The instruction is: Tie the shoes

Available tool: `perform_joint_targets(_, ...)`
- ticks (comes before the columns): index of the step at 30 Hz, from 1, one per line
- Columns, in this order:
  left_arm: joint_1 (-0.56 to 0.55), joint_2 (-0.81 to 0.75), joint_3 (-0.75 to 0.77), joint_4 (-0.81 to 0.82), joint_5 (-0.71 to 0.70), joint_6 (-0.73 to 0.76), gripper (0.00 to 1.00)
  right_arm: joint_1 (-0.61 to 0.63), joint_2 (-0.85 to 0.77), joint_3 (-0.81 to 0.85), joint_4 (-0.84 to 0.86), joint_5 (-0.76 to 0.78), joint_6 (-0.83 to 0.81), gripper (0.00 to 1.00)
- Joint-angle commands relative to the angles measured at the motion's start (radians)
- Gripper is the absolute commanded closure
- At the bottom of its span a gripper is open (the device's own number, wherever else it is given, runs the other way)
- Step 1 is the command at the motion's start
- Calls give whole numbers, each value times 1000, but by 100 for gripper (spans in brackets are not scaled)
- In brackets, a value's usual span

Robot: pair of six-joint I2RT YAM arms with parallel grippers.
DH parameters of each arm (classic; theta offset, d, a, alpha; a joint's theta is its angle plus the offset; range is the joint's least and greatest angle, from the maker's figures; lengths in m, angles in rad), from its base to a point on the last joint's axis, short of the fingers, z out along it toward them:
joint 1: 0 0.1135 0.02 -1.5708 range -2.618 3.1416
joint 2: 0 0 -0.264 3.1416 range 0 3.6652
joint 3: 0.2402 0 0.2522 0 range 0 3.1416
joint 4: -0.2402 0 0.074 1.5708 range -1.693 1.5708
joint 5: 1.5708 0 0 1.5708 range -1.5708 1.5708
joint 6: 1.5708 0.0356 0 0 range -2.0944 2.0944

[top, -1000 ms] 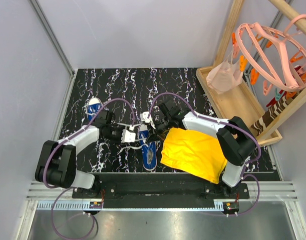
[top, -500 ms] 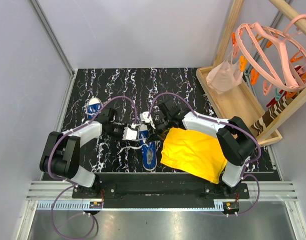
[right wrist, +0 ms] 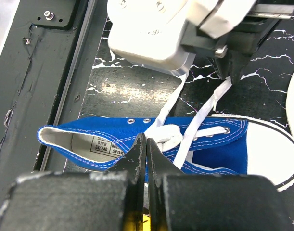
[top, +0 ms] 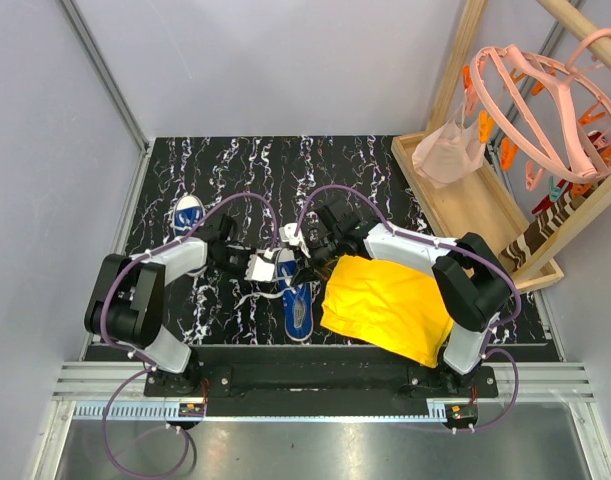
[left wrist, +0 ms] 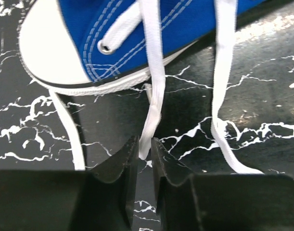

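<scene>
One blue sneaker lies at the table's middle front, toe away from me; it also shows in the left wrist view and the right wrist view. The other sneaker sits at the far left. My left gripper is low on the table beside the toe cap, closing on the end of a white lace. My right gripper is shut above the shoe's opening, its tips against the lace knot; I cannot see lace between them. The two grippers are close together.
A yellow cloth lies right of the shoe, under the right arm. A wooden tray with a pink bag and a pink clip hanger stands at the right. A loose lace trails on the black marbled table.
My left arm has swung inward and its gripper has moved a little right, up to the shoe's toe. The right arm and the shoe have not moved.
</scene>
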Motion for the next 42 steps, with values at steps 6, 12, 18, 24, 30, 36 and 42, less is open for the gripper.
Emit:
perform_joint_targets(6,-18,4,36,-19,-8,33,94,10,-17,36,37,10,8,100)
perform_joint_targets(12,14,-140,33,-60,87,-58,100,8,-17,36,53,32,32,100)
perform_joint_targets(18,33,-378,9,-204,200,-93,100,-1,-16,46,89,52,96,100)
perform_joint_targets(24,-34,-596,-4,-342,311,-136,100,-16,0,74,114,53,165,100)
perform_joint_targets(30,-287,-696,-39,-240,297,-330,100,-22,20,97,126,33,199,100)
perform_joint_targets(36,-559,-627,-113,248,84,-663,100,-22,26,92,125,4,198,100)
perform_joint_targets(42,-645,-472,-123,495,16,-790,100,-21,7,65,103,-13,130,100)
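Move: The free lace end already lies between the slightly open left fingers, near the table; from the right hand it is about 5 cm ahead, 6 cm left and 7 cm lower. From the left hand, the shoe's middle is some 6 cm back and 6 cm right, and a little above. A second lace strand hangs roughly 5 cm behind the left hand and 1 cm to its right. The middle of the yellow cloth is about 30 cm right and 10 cm back. Close the left gripper on the lace end, then lift it about 16 cm, draw it back as far and sweep it right over the heel half of the shoe towards the yellow cloth, sinking slightly at the end. Tip its fingers some 25 degrees nearer level and swing them clockwise. Keep the right fingers shut on the laces above the shoe, easing them forward about 3 cm and slightly up. ##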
